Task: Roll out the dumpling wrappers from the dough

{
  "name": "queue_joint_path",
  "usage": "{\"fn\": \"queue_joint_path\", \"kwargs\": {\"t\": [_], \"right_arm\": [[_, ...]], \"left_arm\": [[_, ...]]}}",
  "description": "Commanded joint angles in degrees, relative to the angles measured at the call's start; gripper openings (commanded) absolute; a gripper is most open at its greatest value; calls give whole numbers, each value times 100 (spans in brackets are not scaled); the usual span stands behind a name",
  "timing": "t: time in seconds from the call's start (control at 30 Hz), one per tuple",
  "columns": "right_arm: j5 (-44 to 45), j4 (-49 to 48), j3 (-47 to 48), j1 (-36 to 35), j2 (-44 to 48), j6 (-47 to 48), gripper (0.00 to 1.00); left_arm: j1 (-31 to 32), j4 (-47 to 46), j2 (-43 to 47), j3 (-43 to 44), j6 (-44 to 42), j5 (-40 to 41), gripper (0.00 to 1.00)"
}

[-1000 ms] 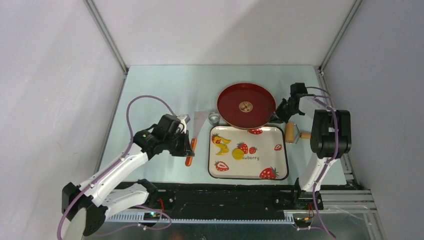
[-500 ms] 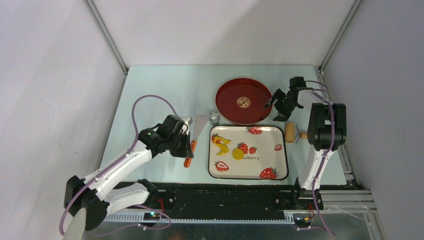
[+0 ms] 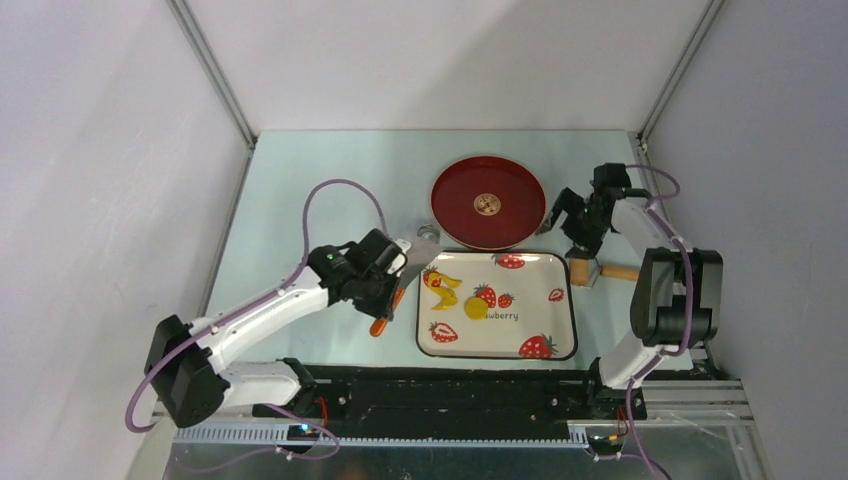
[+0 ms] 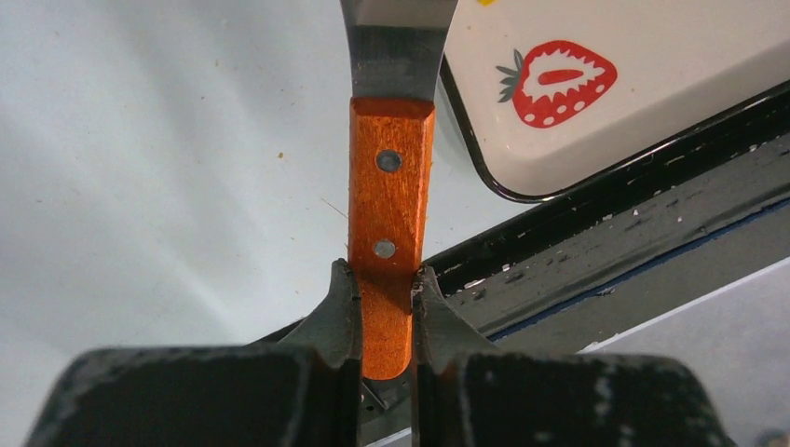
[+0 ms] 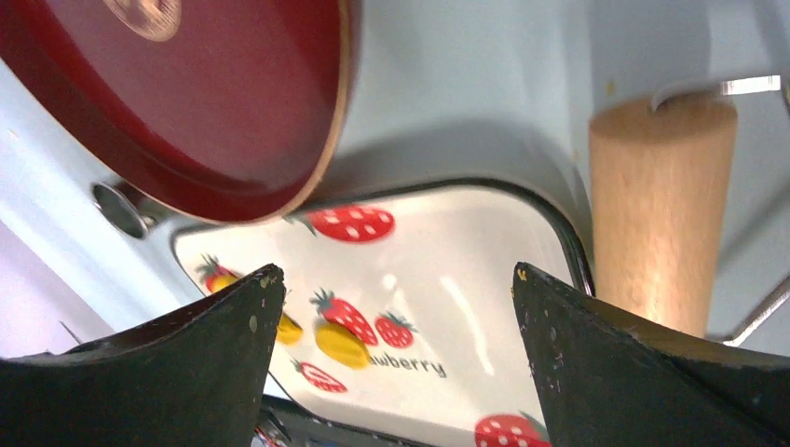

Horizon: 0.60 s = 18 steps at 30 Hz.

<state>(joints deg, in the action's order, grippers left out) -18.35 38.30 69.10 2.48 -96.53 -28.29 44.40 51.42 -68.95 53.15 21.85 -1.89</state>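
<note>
The strawberry tray holds an irregular yellow dough scrap at its upper left and one round yellow dumpling wrapper near the middle. My left gripper is shut on the orange handle of a scraper, whose metal blade points at the tray's left rim. My right gripper stands open and holds nothing, between the red plate and the wooden roller. In the right wrist view the wrapper and tray lie below the gripper, with the roller to the right.
A red round plate lies just behind the tray. A small metal ring sits by the plate's left edge, next to the blade. The roller's metal frame and handle stick out to the right. A black rail runs along the near edge.
My right gripper opened, let go of the red plate and drew back to the right above the roller. The left arm turned the scraper toward the tray's left rim.
</note>
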Motion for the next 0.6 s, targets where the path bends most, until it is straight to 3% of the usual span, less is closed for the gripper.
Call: {"fn": "queue_joint_path", "kwargs": {"t": [0.0,0.17,0.57], "right_arm": [[86,200,-681,47,413,182,97],[136,69,-1225,156,456,101,97],[306,261,-1253,877,439,469,98]], "left_arm": [[366,218,-265,383,-307,425,0],[789,451,-522,554,-446,660,0],[1432,747,-1139,960,-923,615,0]]}}
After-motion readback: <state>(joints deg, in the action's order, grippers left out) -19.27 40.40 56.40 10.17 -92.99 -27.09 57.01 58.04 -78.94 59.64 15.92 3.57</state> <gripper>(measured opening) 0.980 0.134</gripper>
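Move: The right gripper, open and empty, has the tray's far-right corner about 5 cm back and 3 cm to its right, some 7 cm below; the tray's middle is 15 cm back and 13 cm left. The roller's barrel lies 7 cm back and 5 cm right, and the red plate 9 cm ahead and 15 cm left. From the left gripper, holding the spatula by its handle, the dough scrap lies about 12 cm right and 4 cm ahead, the yellow disc 20 cm right and level with it, all some 7 cm down. Bring the open right gripper back about 7 cm and down over the tray's right rim, tipping the fingers steeper, then drag some 3 cm to the right with the right finger hooked inside the rim. Meanwhile keep the spatula gripped, draw the left hand back and a little right and down, and swing the blade clockwise over the tray's far-left corner. ##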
